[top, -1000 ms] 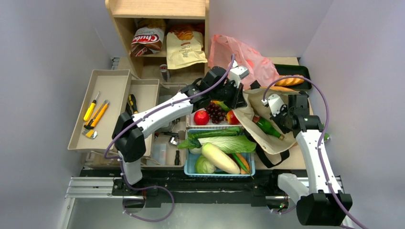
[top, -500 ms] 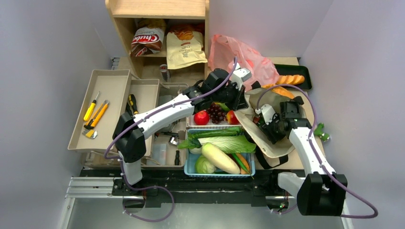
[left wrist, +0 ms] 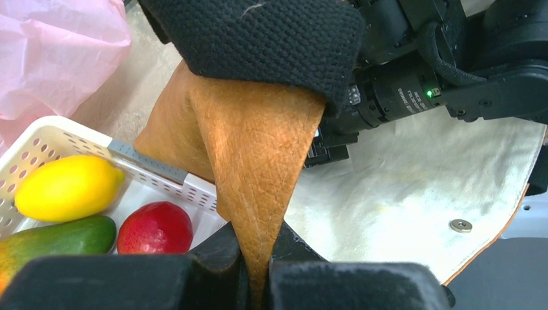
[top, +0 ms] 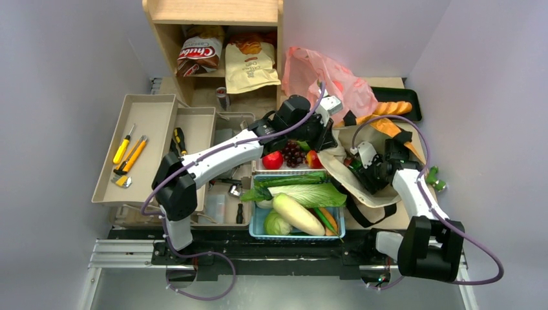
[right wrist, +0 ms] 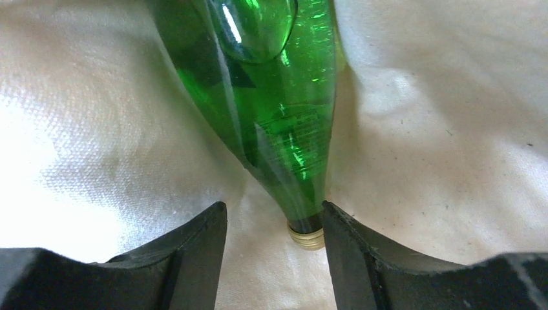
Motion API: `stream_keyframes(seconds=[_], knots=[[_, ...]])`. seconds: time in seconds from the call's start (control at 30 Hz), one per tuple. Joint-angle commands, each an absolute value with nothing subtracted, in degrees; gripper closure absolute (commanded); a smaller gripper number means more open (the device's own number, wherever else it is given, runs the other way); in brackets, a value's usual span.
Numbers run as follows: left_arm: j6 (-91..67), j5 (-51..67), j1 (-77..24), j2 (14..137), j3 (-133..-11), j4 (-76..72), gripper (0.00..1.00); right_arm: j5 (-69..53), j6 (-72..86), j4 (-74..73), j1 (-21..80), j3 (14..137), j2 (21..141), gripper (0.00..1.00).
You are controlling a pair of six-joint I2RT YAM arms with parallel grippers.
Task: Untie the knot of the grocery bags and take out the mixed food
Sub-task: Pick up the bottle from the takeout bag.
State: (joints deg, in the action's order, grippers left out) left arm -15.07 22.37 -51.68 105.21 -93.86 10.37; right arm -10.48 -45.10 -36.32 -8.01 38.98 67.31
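The brown grocery bag (top: 362,187) with black straps lies on its side at the right, pale lining showing. My left gripper (top: 323,132) (left wrist: 258,242) is shut on its brown rim (left wrist: 258,148), holding the rim up. My right gripper (top: 357,165) (right wrist: 274,219) reaches inside, open, with the neck of a green bottle (right wrist: 278,97) between its fingers, against the right one. The pink bag (top: 323,74) (left wrist: 52,51) sits behind; its knot is not discernible. Apple (top: 272,159) and grapes (top: 292,154) lie in a white basket (left wrist: 39,139); napa cabbage (top: 310,194) and daikon (top: 297,214) lie in a blue basket.
A wooden shelf at the back holds a Chubs bag (top: 199,55) and a tan paper bag (top: 249,64). Beige trays (top: 145,110) with hand tools stand at the left. A black tray (top: 413,97) with bread is at the back right.
My right gripper has opened and moved down into the brown bag, over the bottle's neck. The left gripper has kept its hold on the rim.
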Motion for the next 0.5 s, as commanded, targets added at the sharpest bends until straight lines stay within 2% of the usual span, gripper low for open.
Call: stream_keyframes(seconds=[0.0,0.1,0.13,0.37,0.47], knots=[[-10.2,26.5,-52.6,99.8,-92.3,5.2,1.00,-10.8,-44.5,-32.4,-9.4,40.9,66.4,0.43],[-8.3,26.9,-53.0,99.2,-91.2,4.5,1.00,-10.4,-44.4,-31.5,-9.4,40.9,68.6,0.22],[-8.1,27.0,-53.1,99.3,-91.2,4.4,1.00,-9.9,-44.4,-31.0,-9.3,40.5,69.5,0.19],[-7.5,27.2,-53.7,100.3,-92.7,4.1,1.00,-9.5,-45.6,-28.4,-9.5,41.5,78.6,0.21],[-7.6,27.1,-53.7,101.1,-93.9,4.6,1.00,-11.6,-47.6,-31.4,-9.8,43.8,84.2,0.27]])
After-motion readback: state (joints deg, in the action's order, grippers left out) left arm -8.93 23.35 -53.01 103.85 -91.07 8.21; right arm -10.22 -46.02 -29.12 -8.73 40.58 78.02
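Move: The right hand is inside the takeout bag, the bottle's neck and cap just under its fingertips. The bottle's middle lies about 7 cm ahead, 4 cm left and 2 cm below that hand. From the same hand, the red fruit in the white basket is roughly 22 cm left and 9 cm farther out, the green vegetable outside the bag some 22 cm right and 2 cm ahead. From the left hand, the bottle is about 13 cm right, 4 cm back and 20 cm down. Still pinching the bag's rim, the left hand eases back about a centimetre, while the right fingers open from about half to three-quarters wide. The right hand first drifts forward nearly level, then sinks as it goes on, some 2.5 cm forward and as much down in all, bringing its fingers to either side of the bottle's neck near the shoulder; whether they touch the glass can't be seen. ##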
